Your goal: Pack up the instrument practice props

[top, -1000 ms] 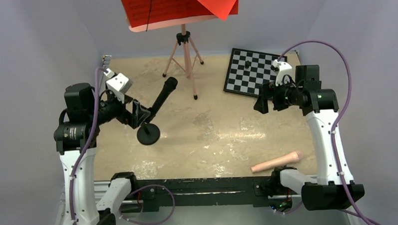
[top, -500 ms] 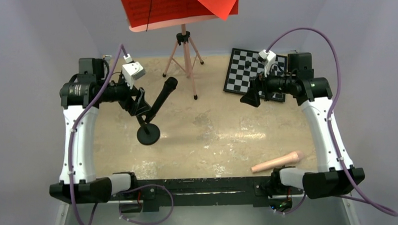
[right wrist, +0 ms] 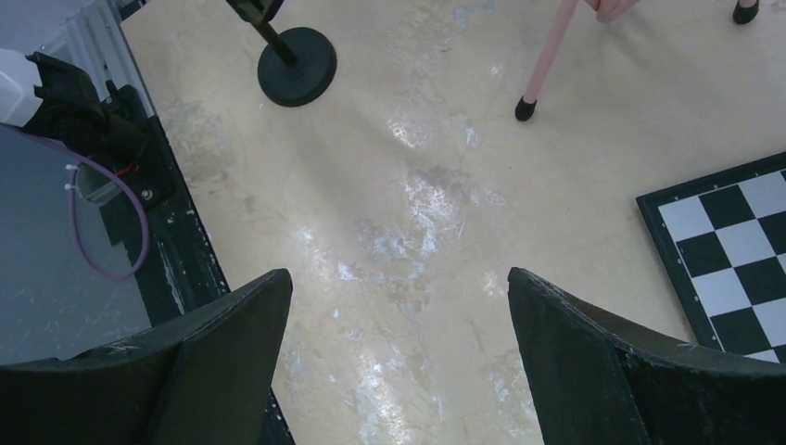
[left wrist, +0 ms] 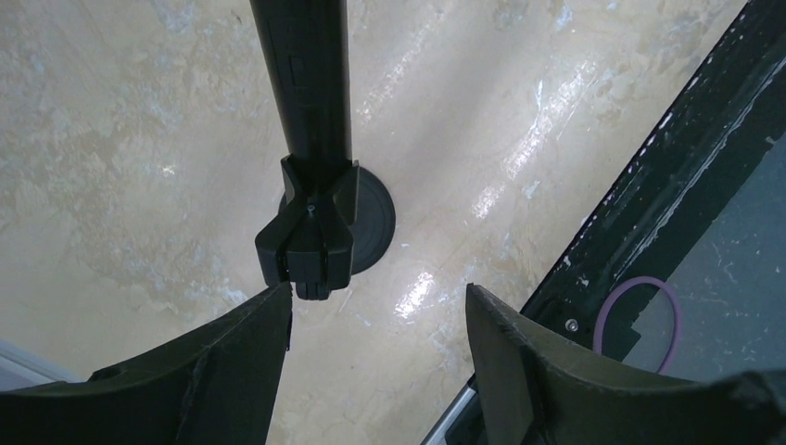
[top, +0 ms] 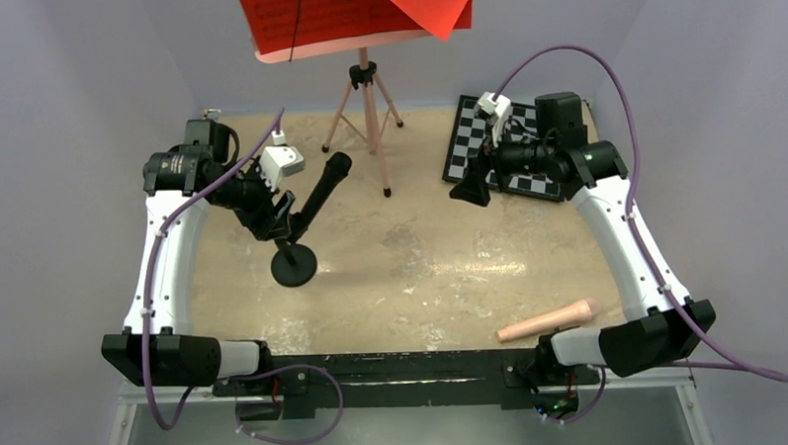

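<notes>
The pink music stand (top: 368, 110) stands at the back centre, red sheet-music pages (top: 343, 9) on its tray. A black microphone (top: 325, 188) leans in the clip of a small black mic stand with a round base (top: 294, 268). My left gripper (top: 283, 219) hovers open beside that clip. In the left wrist view the clip (left wrist: 310, 232) and microphone (left wrist: 306, 83) lie just beyond the left fingertip, nothing between the jaws of the left gripper (left wrist: 378, 295). My right gripper (top: 465, 191) hangs open over bare table, empty in the right wrist view (right wrist: 397, 276).
A black-and-white chessboard (top: 506, 139) lies at the back right, partly under the right arm. A pink tube (top: 550, 321) rests near the front right edge. The tripod's feet (right wrist: 526, 108) stand between the two grippers. The black frame rail (top: 425, 365) runs along the near edge.
The right arm has reached farther over the table. The left gripper has come down beside the mic stand's clip. The right gripper has moved left and back, past the chessboard's left edge.
</notes>
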{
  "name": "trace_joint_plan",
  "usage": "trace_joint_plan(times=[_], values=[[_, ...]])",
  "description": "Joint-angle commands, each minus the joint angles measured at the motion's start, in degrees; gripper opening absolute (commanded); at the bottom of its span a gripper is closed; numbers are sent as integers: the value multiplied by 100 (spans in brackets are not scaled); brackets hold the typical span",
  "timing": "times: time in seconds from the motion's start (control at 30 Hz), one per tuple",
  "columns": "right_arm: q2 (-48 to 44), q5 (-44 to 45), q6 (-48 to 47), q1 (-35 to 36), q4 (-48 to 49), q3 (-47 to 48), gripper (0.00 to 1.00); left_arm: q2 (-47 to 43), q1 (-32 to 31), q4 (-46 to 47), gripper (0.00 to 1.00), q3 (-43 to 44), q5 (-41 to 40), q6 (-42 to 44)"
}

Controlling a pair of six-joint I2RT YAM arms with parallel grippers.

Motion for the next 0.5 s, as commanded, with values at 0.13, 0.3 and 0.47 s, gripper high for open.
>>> trace_joint_plan(times=[0.13, 0.3, 0.47], values=[[488, -318, -70, 304, 339, 566, 91, -76, -126, 954, 72, -475, -693, -107], [878, -337, 248, 604, 389, 970, 91, 11, -136, 1262, 73, -741, -959, -3], [963, -277, 355, 702, 402, 1062, 91, 298, -248, 1299, 73, -762, -628, 93]])
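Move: Below the left hand, about 4 cm ahead, 1 cm to its right and 9 cm down, is the stand clip holding the microphone's lower end. The stand base is roughly 3 cm ahead, 1 cm right and 21 cm down. From the right hand, the microphone's middle lies some 33 cm left, 4 cm ahead and 8 cm lower; the near tripod foot is about 18 cm left, 16 cm ahead and 26 cm down. Sinking about 4 cm while easing some 3 cm forward and slightly left, the left hand brings its open fingers closer over the clip, its wrist rolling a little so its left side rises. Meanwhile the right hand sweeps about 5 cm left and a little forward towards the microphone, almost level, turning some 5 degrees counter-clockwise, fingers staying wide open. ##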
